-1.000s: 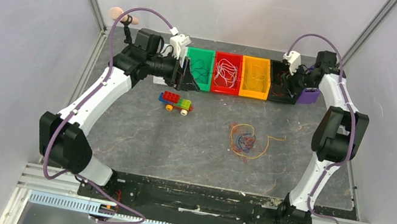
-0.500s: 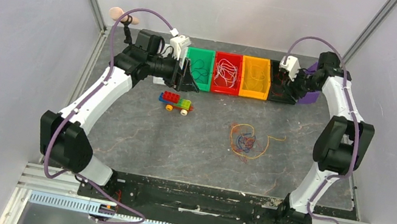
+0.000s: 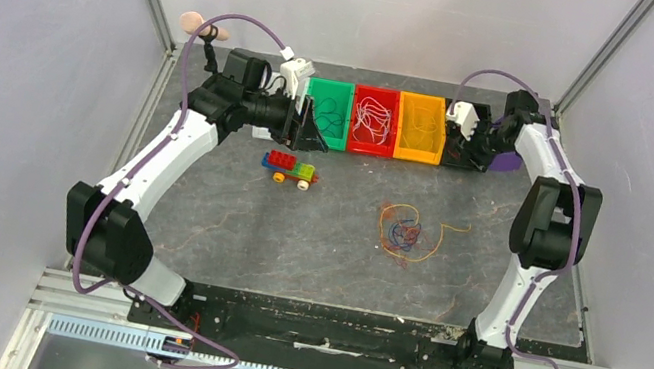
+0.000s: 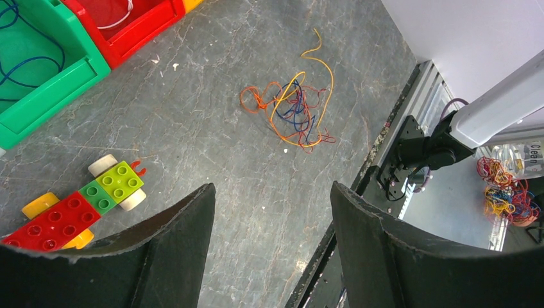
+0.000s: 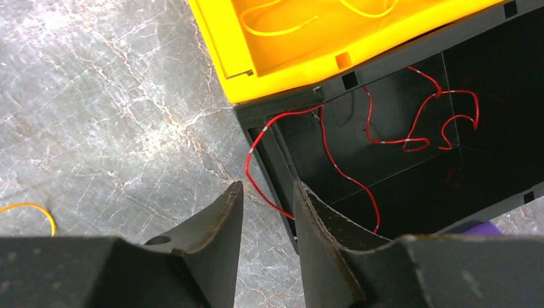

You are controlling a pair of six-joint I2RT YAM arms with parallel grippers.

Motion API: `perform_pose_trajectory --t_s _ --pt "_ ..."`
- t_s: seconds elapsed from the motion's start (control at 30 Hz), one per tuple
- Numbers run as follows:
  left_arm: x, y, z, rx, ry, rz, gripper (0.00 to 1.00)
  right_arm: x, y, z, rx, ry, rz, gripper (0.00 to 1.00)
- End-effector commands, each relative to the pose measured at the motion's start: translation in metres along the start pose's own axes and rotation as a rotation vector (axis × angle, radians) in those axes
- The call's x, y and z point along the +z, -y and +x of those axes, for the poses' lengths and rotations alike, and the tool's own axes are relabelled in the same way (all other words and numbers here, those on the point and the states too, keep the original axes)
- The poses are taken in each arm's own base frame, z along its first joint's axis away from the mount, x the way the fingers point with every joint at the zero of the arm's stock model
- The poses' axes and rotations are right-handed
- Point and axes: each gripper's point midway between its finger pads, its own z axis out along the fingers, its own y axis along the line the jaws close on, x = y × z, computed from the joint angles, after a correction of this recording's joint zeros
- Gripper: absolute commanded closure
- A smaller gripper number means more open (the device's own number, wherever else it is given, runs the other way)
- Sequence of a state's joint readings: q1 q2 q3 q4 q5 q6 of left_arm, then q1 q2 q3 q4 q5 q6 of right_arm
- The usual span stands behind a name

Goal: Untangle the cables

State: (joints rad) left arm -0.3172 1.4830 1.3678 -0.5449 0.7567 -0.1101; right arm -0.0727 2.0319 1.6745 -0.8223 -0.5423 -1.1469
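The cables (image 3: 406,231) lie as a small orange, yellow, blue and red tangle on the table's middle, also in the left wrist view (image 4: 292,109). My left gripper (image 3: 312,128) hangs by the green bin, far from the tangle, its jaws (image 4: 272,189) open wide and empty. My right gripper (image 3: 459,139) is at the black bin (image 5: 398,61). Its jaws (image 5: 268,186) stand narrowly apart astride the bin's front wall. A red cable (image 5: 247,165) droops over that wall, runs into the gap and goes behind the right finger. No clamping shows.
A row of bins stands at the back: green (image 3: 331,94) with blue wires, red (image 3: 370,143) with white wires, yellow (image 3: 417,150) with yellow wires (image 5: 276,29), black, then purple (image 3: 508,161). A toy brick car (image 3: 291,168) sits left of centre.
The right gripper has moved a little toward the black bin's front wall, and its jaws have narrowed. The left arm and the tangle have not moved.
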Motion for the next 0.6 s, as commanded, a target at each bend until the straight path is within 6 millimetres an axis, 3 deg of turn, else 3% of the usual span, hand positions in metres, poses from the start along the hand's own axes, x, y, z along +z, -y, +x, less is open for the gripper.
perform_pose_trajectory --t_s 0.0,0.13,0.37,0.57 --pt "-0.001 0.0 -0.008 0.048 0.016 -0.002 0.27 0.0 0.028 -0.009 -0.025 0.016 0.078 0.69" --pt "0.0 -0.001 -0.008 0.049 0.013 -0.002 0.28 0.004 0.043 -0.012 0.001 0.029 0.137 0.99" --pt "0.002 -0.002 -0.006 0.04 0.006 0.0 0.28 0.022 0.076 -0.013 0.153 0.075 0.239 1.0" --pt "0.002 -0.002 -0.005 0.035 0.004 -0.001 0.28 0.036 0.085 -0.013 0.226 0.104 0.245 0.97"
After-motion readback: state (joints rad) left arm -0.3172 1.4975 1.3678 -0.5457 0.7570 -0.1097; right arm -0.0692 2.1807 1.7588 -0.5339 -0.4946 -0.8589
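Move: The red cable's loop hangs over the black bin's near rim right at my right fingertips, about 1 cm ahead and 1 cm below, between my half-open fingers. The bin's middle is some 8 cm ahead and 3 cm left; the yellow bin's about 8 cm ahead and 13 cm left, the purple holder's 8 cm ahead and 6 cm right. From my left hand, the loop lies roughly 14 cm ahead, 32 cm right and 17 cm below. I shut my right fingers on the red loop, easing just over 1 cm forward and slightly down to pinch it. Then, keeping the pinch, I carry it forward about 6 cm more, over the near rim and into the black bin's opening, turning my hand some 15 degrees clockwise and dipping at the end. ##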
